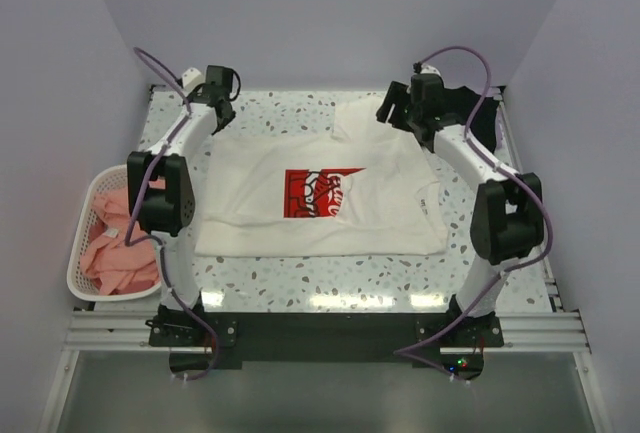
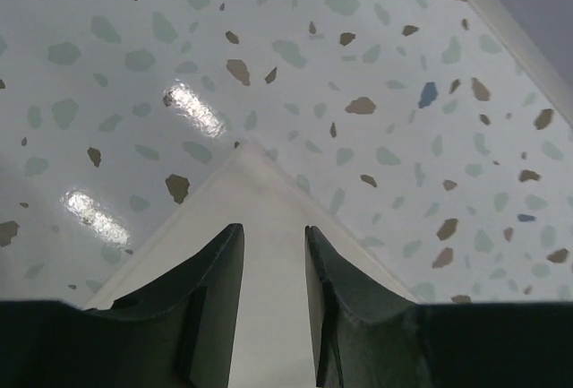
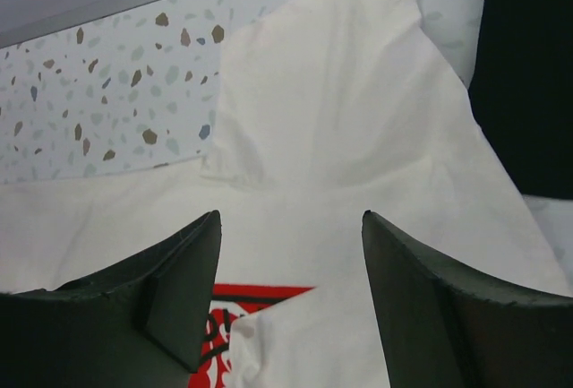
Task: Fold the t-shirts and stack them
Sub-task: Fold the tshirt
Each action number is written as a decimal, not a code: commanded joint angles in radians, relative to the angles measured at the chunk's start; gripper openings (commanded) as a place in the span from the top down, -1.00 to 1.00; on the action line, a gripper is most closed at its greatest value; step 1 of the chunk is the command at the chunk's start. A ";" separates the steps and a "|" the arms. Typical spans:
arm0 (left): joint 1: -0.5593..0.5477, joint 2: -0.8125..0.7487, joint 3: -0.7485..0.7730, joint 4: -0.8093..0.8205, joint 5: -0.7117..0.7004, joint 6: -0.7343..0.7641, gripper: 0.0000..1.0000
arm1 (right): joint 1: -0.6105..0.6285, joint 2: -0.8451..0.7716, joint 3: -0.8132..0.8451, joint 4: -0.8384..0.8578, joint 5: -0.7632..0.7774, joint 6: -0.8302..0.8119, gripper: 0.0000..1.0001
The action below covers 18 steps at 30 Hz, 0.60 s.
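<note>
A white t-shirt (image 1: 320, 215) with a red-and-white chest print (image 1: 322, 193) lies spread on the speckled table, its right side folded in over the edge of the print. My left gripper (image 1: 220, 85) hovers at the shirt's far left corner. In the left wrist view its fingers (image 2: 274, 227) stand apart, and the white corner (image 2: 260, 182) lies flat under them. My right gripper (image 1: 395, 108) is over the shirt's far right part. It is open (image 3: 290, 214) above the white cloth (image 3: 340, 119), with nothing between the fingers. Salmon-pink t-shirts (image 1: 115, 253) lie in the basket.
A white lattice basket (image 1: 78, 253) sits off the table's left edge, beside the left arm. A dark cloth (image 1: 487, 128) lies at the far right behind the right arm and shows as a black patch (image 3: 524, 74) in the right wrist view. Walls close in on three sides.
</note>
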 commanded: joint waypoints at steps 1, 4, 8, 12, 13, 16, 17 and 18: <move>0.040 0.096 0.107 -0.097 -0.064 0.044 0.24 | -0.012 0.121 0.137 0.081 -0.026 -0.101 -0.34; 0.047 0.168 0.167 -0.096 -0.058 0.057 0.24 | -0.015 0.233 0.257 0.063 -0.027 -0.139 -0.32; 0.049 0.253 0.229 -0.108 -0.041 0.051 0.25 | -0.016 0.342 0.393 0.043 -0.027 -0.161 -0.32; 0.051 0.284 0.244 -0.100 -0.041 0.031 0.25 | -0.018 0.402 0.458 0.018 -0.047 -0.181 -0.32; 0.051 0.287 0.244 -0.096 -0.035 0.031 0.25 | -0.019 0.407 0.463 0.020 -0.047 -0.185 -0.32; 0.051 0.305 0.256 -0.086 -0.029 0.028 0.25 | -0.022 0.425 0.481 0.021 -0.047 -0.193 -0.32; 0.051 0.316 0.265 -0.086 -0.027 0.028 0.25 | -0.024 0.431 0.492 0.018 -0.049 -0.196 -0.32; 0.049 0.320 0.269 -0.086 -0.027 0.028 0.25 | -0.022 0.444 0.496 0.010 -0.049 -0.200 -0.32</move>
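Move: The t-shirt's far-left corner lies about 4 cm ahead of my left hand, 3 cm to its left and some 12 cm below. The far sleeve's end lies roughly 16 cm ahead of my right hand, 4 cm left and 17 cm down. From that hand, the black t-shirt sits some 12 cm farther out and 22 cm to the right, and the red print about 12 cm back and 19 cm left. I drop my left hand about 8 cm, steeply at first and then easing off, drifting a little left and forward to bring its part-open fingertips just over the shirt's far-left corner, with the wrist tipping further down. Meanwhile my right hand carries on forward some 10 cm and sinks about 5 over the far sleeve towards its end, slowing, fingers still wide. ##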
